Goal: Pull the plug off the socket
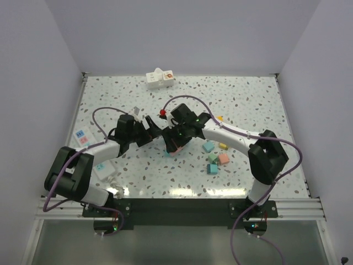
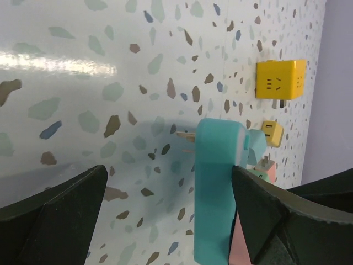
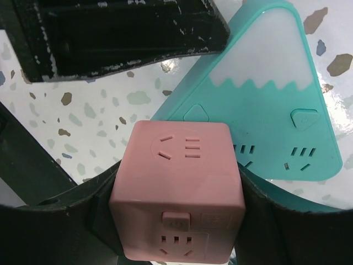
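The pink cube plug (image 3: 176,165) sits between the fingers of my right gripper (image 3: 176,205), which is shut on its two sides. Right behind it lies the teal triangular socket (image 3: 276,110), its face against the cube; the join is hidden. In the left wrist view the teal socket (image 2: 218,182) stands edge-on, bare prongs pointing left, with a sliver of pink (image 2: 242,245) behind. My left gripper (image 2: 168,182) is open just short of it, the right finger (image 2: 259,199) in line with the teal edge and the other well off. From above, both grippers (image 1: 156,131) (image 1: 174,144) meet mid-table.
Loose cube adapters lie to the right: teal (image 1: 208,147), yellow (image 1: 223,146), pink (image 1: 223,158), green (image 1: 213,168). A yellow cube (image 2: 280,79) shows in the left wrist view. A white power strip (image 1: 160,79) lies at the back, another (image 1: 83,136) at the left.
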Controlling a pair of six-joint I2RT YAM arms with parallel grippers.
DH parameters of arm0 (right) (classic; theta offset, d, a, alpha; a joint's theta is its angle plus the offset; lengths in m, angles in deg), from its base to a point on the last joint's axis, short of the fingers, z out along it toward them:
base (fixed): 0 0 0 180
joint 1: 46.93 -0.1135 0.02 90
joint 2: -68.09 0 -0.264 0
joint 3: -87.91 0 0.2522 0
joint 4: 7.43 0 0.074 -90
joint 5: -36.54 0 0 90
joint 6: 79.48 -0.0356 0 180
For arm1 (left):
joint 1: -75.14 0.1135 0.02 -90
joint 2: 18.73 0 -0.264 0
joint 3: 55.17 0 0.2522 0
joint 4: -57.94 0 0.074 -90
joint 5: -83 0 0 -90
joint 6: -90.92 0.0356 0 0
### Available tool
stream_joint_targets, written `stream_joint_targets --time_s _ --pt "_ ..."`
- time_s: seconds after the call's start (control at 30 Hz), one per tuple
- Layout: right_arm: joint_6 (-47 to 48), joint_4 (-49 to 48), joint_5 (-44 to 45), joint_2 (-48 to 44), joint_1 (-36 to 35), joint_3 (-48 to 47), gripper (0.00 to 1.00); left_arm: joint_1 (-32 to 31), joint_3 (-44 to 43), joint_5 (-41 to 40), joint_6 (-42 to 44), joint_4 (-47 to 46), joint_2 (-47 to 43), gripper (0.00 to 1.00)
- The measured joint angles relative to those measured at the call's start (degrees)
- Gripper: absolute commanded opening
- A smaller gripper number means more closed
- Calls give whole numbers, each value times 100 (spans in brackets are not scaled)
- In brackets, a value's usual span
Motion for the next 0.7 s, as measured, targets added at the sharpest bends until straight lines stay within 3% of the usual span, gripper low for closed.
stream_joint_targets --time_s 0.37,0.53,0.67,0.7 --pt "-116 -63 -146 -28 13 -11 0 -636 -107 299 -380 -1038 282 98" --pt "-240 0 -140 -37 26 -37 0 -754 -120 417 -404 -1134 616 77" --pt "-391 149 -17 -37 2 -46 0 -879 -122 424 -463 -1233 807 44" --pt "-426 170 9 -37 -2 -50 0 -909 -114 437 -466 -1296 831 25"
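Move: The teal triangular socket is some 8 cm to the left hand's right, about 3 cm back and roughly level with its open fingers. The pink plug joined to it is about 10 cm right and 6 cm back. The light-blue plug lies on the table some 25 cm right, 6 cm back and 8 cm below. From the right hand, which already grips the pink plug, the teal socket's middle is about 3 cm ahead and 2 cm left, level with it. Rightward about 7 cm and slightly back, the left hand swings to the teal socket in a low arc, rising some 2.5 cm and sinking again as it brings one finger over to the socket's far side. It turns roughly 10 degrees clockwise, then its wide-open fingers close about halfway around the socket's narrow edge. The right hand stays nearly in place, keeping its grip on the pink plug. ##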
